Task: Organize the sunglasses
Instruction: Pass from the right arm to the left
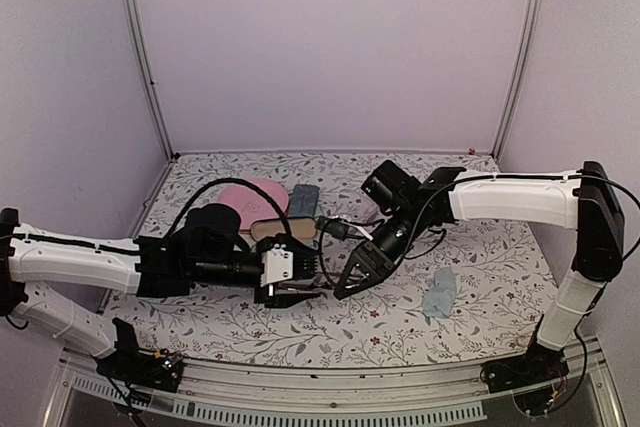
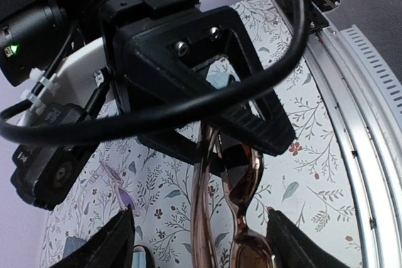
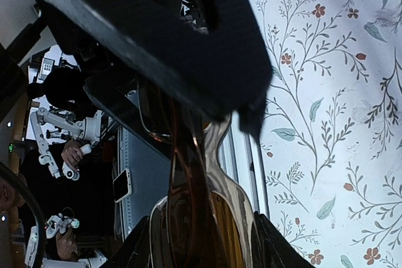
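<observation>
A pair of sunglasses (image 1: 322, 282) with a reddish-brown frame and dark lenses hangs above the middle of the table between both arms. My right gripper (image 1: 350, 275) is shut on it; in the right wrist view the sunglasses (image 3: 207, 218) fill the gap between the two fingers (image 3: 135, 252). My left gripper (image 1: 300, 285) faces it from the left and stands open. In the left wrist view the sunglasses (image 2: 242, 208) sit between the fingertips (image 2: 107, 243), close to the right one and well apart from the left one. The other pair is not clearly seen.
A pink rounded case (image 1: 255, 197) and a grey-blue rectangular case (image 1: 305, 199) lie at the back of the floral tablecloth (image 1: 480, 247). A tan oval object (image 1: 285, 230) sits in front of them. A light blue cloth (image 1: 440, 292) lies to the right. Cables hang off both wrists.
</observation>
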{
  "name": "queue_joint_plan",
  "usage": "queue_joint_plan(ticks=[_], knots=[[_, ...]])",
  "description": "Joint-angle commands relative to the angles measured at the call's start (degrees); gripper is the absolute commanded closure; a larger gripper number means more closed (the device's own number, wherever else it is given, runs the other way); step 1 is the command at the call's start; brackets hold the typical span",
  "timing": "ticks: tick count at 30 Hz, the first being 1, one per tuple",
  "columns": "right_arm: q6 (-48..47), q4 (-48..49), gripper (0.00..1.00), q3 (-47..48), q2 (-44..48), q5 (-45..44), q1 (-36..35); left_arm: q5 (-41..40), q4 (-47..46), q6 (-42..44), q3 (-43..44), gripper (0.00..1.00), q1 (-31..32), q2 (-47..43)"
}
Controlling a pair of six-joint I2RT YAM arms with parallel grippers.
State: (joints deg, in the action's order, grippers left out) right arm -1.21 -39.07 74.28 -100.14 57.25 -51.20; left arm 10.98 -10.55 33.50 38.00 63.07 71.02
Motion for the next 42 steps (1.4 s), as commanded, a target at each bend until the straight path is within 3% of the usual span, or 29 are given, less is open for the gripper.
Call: queue_joint_plan(ticks=[1, 5, 17, 24, 27, 34, 42], knots=[[0.2, 0.8, 0.69, 0.4, -1.1, 2.8, 0.1, -1.4, 4.3, 2.2, 3.4, 0.34, 1.8, 3.1], [0.7, 1.4, 0.69, 0.0, -1.4, 2.6, 0.1, -3.9, 5.9, 1.9, 4.5, 0.44, 3.0, 3.6], [0.9, 2.3, 0.70, -1.1, -2.4, 2.1, 0.1, -10.3, 7.9, 1.4, 4.4, 0.54, 5.7, 2.1], [0.9, 1.8, 0.70, -1.1, -2.7, 1.3, 0.1, -13.8, 11.7, 1.3, 5.1, 0.38, 6.9, 1.2], [0.9, 1.7, 0.70, -1.0, -2.8, 1.3, 0.1, -14.8, 13.3, 0.7, 5.1, 0.37, 7.2, 1.1], [0.9, 1.7, 0.70, -0.9, -3.5, 1.1, 0.1, -15.2, 15.2, -0.7, 6.5, 0.51, 7.6, 1.5], [0.9, 1.5, 0.70, -0.8, -3.7, 0.8, 0.1, -15.2, 16.2, -1.5, 7.1, 0.60, 8.1, 1.7]])
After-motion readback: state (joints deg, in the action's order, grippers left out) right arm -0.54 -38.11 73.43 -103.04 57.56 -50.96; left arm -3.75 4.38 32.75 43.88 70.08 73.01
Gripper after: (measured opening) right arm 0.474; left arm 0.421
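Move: Just right of the left hand's open fingers, the sunglasses span the gap to the right gripper. Their middle is about 3 cm to the left hand's right and some 2 cm below it, level in reach. The open glasses case lies roughly 30 cm ahead of the left hand, 10 cm left and 17 cm below. From the right hand, which holds the sunglasses, their middle is about 3 cm left at its height, and the left gripper about 6 cm left, both level in reach. Sinking about 2.5 cm, mostly early on, the left hand settles its fingers astride the sunglasses and tips them some 10–15 degrees further down. Its fingers close partway, ease open a little, then narrow again to a bit over half the starting gap, close about the frame. The right hand keeps its grip and lowers the glasses slowly by about 2 cm, barely turning. ##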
